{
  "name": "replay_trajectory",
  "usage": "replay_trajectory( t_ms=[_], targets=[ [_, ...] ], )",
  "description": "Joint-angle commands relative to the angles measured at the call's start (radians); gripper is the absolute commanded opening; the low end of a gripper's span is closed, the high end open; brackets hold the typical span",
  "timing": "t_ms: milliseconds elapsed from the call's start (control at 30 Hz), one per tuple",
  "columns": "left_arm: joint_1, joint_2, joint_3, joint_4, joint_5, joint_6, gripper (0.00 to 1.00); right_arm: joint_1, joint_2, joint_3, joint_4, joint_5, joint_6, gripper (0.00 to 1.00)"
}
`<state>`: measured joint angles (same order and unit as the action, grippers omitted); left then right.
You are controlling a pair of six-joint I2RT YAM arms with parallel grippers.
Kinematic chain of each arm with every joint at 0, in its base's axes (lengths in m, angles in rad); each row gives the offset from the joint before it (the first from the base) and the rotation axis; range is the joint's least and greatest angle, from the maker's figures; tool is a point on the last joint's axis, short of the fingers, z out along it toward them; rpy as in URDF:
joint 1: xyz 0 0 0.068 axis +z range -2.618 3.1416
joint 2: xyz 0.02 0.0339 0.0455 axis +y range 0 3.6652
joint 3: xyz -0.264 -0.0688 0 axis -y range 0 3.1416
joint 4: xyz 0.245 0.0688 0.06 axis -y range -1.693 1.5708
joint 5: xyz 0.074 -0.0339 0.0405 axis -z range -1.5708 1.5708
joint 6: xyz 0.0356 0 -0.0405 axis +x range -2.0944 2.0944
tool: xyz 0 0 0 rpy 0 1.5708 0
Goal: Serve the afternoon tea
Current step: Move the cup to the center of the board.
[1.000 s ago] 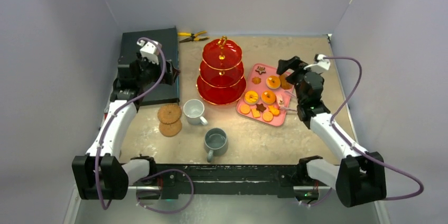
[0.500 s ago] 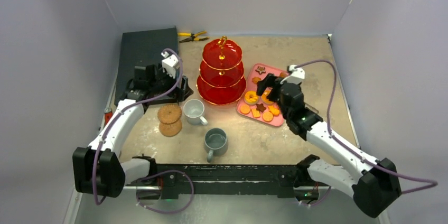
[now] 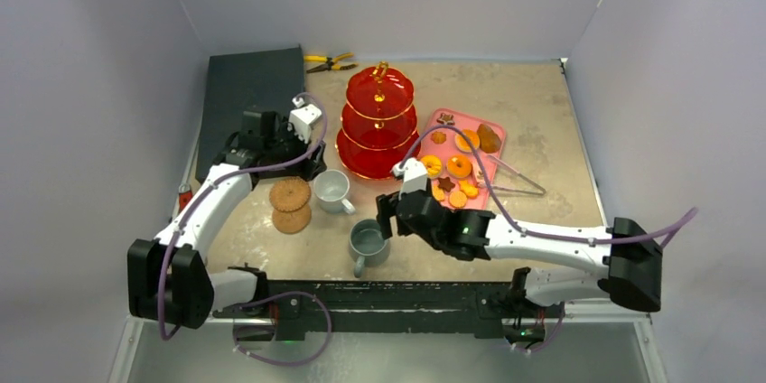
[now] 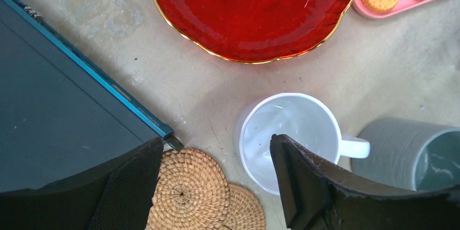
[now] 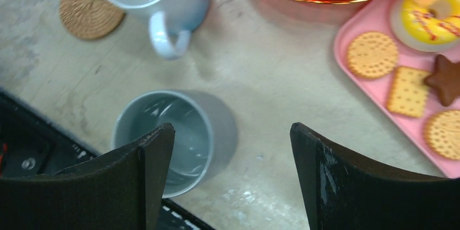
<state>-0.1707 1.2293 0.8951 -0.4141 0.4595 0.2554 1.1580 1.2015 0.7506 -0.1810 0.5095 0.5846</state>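
The red three-tier stand [image 3: 380,126] stands mid-table, and a pink tray [image 3: 492,159] of biscuits and pastries [image 3: 458,166] lies to its right. In front of the stand are a white mug [image 3: 331,189] and a grey mug [image 3: 368,241], with two woven straw coasters [image 3: 290,195] to their left. My left gripper [image 4: 217,140] hovers open, one finger over the white mug [image 4: 293,127] and the other at the coasters [image 4: 190,189]. My right gripper [image 5: 232,127] hangs open and empty, its left finger over the grey mug [image 5: 184,127].
A flat dark slab [image 3: 248,94] lies at the back left, with yellow-handled pliers [image 3: 329,62] behind the stand. Metal tongs [image 3: 517,187] rest right of the tray. The table's near edge runs just below the grey mug.
My right arm swung from over the pink tray leftward and nearer, ending beside the grey mug. My left gripper moved right off the slab toward the white mug.
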Motion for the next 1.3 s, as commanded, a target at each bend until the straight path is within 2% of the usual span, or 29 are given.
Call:
replay_trajectory(
  t_ms=[0,167,267,567,733,1033,1267],
  targets=[
    [-0.033,0.052,0.039,-0.003,-0.038,0.059,0.7,0.064,0.036,0.091,-0.026,-0.018,-0.001,0.81],
    [-0.081,0.096,0.018,0.033,-0.079,0.06,0.64,0.083,0.078,0.107,-0.028,-0.086,-0.017,0.77],
    [-0.115,0.119,-0.004,0.057,-0.106,0.065,0.56,0.088,0.085,0.101,-0.031,-0.108,-0.023,0.74],
    [-0.155,0.127,-0.089,0.088,-0.209,0.123,0.17,0.102,0.139,0.091,-0.034,-0.161,-0.044,0.57],
    [-0.154,0.086,-0.144,0.099,-0.274,0.162,0.0,0.106,0.171,0.101,-0.036,-0.179,-0.063,0.49],
    [-0.154,0.035,-0.184,0.068,-0.384,0.232,0.0,0.109,0.207,0.106,-0.029,-0.174,-0.065,0.24],
    [-0.153,-0.059,-0.255,0.049,-0.499,0.303,0.0,0.117,0.231,0.124,-0.001,-0.118,-0.041,0.15]
  ],
)
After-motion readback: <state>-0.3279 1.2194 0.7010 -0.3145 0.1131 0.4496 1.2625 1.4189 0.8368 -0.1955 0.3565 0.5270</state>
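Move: The white cup's middle lies about 4 cm back and 4 cm right of the left hand, some 11 cm below; a coaster is about 9 cm left of the cup, and the red stand's bottom plate 9 cm farther out and 10 cm right of it. The grey cup's middle lies about 5 cm back, 6 cm left and 9 cm below the right hand; from that hand the white cup is 6 cm ahead and 14 cm left. The white cup's left rim is pinched as the left hand sinks about 7 cm and shuts, one finger inside; that hand then draws left some 3.5 cm, rolling its left side up. The grey cup's right rim comes between the right fingers: that hand swings back and left, about 5 cm each, turning counter-clockwise, then sinks 5 cm, nearly closing. ##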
